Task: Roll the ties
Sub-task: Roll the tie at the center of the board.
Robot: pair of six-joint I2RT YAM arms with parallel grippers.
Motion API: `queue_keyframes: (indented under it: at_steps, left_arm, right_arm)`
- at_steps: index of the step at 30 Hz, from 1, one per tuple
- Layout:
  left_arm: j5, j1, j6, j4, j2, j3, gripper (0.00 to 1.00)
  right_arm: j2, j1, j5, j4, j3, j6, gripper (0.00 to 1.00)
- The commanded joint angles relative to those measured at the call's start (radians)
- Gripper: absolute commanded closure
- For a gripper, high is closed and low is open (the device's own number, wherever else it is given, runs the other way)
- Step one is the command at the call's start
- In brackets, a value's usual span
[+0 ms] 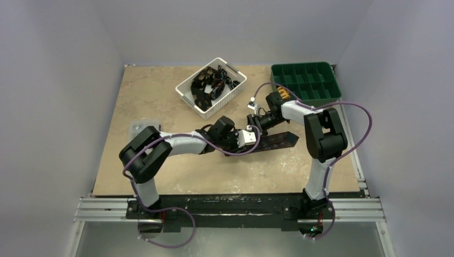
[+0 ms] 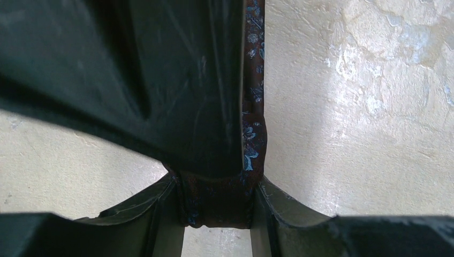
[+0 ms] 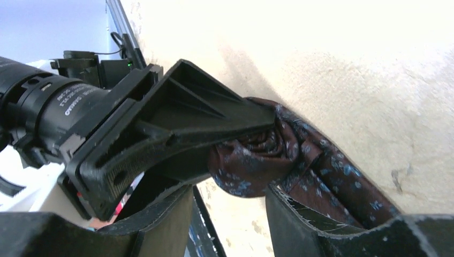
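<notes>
A dark brown tie with pale blue marks (image 1: 279, 140) lies on the table's middle right, one end wound into a small roll (image 3: 251, 155). My left gripper (image 1: 256, 136) is shut on that roll; in the left wrist view the fabric (image 2: 217, 206) fills the gap between its fingers, and a strip of tie (image 2: 254, 80) runs away from them. My right gripper (image 3: 230, 187) is open just beside the roll, its right finger (image 3: 300, 214) touching the tie's loose length. From above, the right gripper (image 1: 255, 124) sits right behind the left one.
A white basket (image 1: 227, 98) holding more dark ties (image 1: 211, 83) stands at the back centre. A green compartment tray (image 1: 302, 65) sits at the back right corner. Purple cables loop around both arms.
</notes>
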Motion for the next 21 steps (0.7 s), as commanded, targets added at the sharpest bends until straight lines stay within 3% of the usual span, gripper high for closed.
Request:
queue_keyframes:
  at_steps: [1,5,7,8,11,16,21]
  left_arm:
    - [0.024,-0.002,0.042,-0.191,0.044,0.025,0.64]
    - [0.028,-0.003,0.043,-0.217,0.057,0.045,0.63]
    - [0.031,-0.003,0.040,-0.218,0.058,0.047,0.61]
    - [0.035,-0.002,0.037,-0.221,0.057,0.049,0.60]
    - [0.041,0.000,0.016,-0.220,0.054,0.056,0.55]
    - [0.100,0.025,-0.057,-0.161,0.006,0.043,0.43]
    - [0.165,0.039,-0.124,0.063,-0.074,-0.034,0.38]
  right_arm:
    - [0.030,0.033,0.002,0.096,0.006,0.063,0.49]
    - [0.063,0.039,0.024,0.096,0.009,0.054,0.52]
    - [0.075,0.039,0.043,0.095,0.006,0.037,0.60]
    - [0.082,0.039,0.047,0.089,0.003,0.021,0.66]
    - [0.101,0.038,0.061,0.057,-0.003,-0.033,1.00]
    - [0.109,0.026,0.130,0.067,-0.025,-0.084,1.00]
    - [0.135,-0.004,0.193,0.057,-0.022,-0.113,1.00]
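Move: The rolled part of the tie stands between the left fingers, practically at the left hand point (1 cm to its right). From the right hand it lies about 2 cm to the left, 1 cm ahead and 4 cm below. The middle of the flat tail lies on the board about 7 cm to the right of the right hand, 1 cm ahead and 6 cm below. The white basket is some 22 cm ahead of that hand and 16 cm left. Sink the open right gripper about 3 cm onto the tie roll, easing a good centimetre left, then shut its fingers to pinch the outer cloth on the side of the roll facing it. Hold the squeeze on the roll's ends with the left fingers meanwhile; as the right fingers close, open the left ones and draw that hand back about 1 cm. ##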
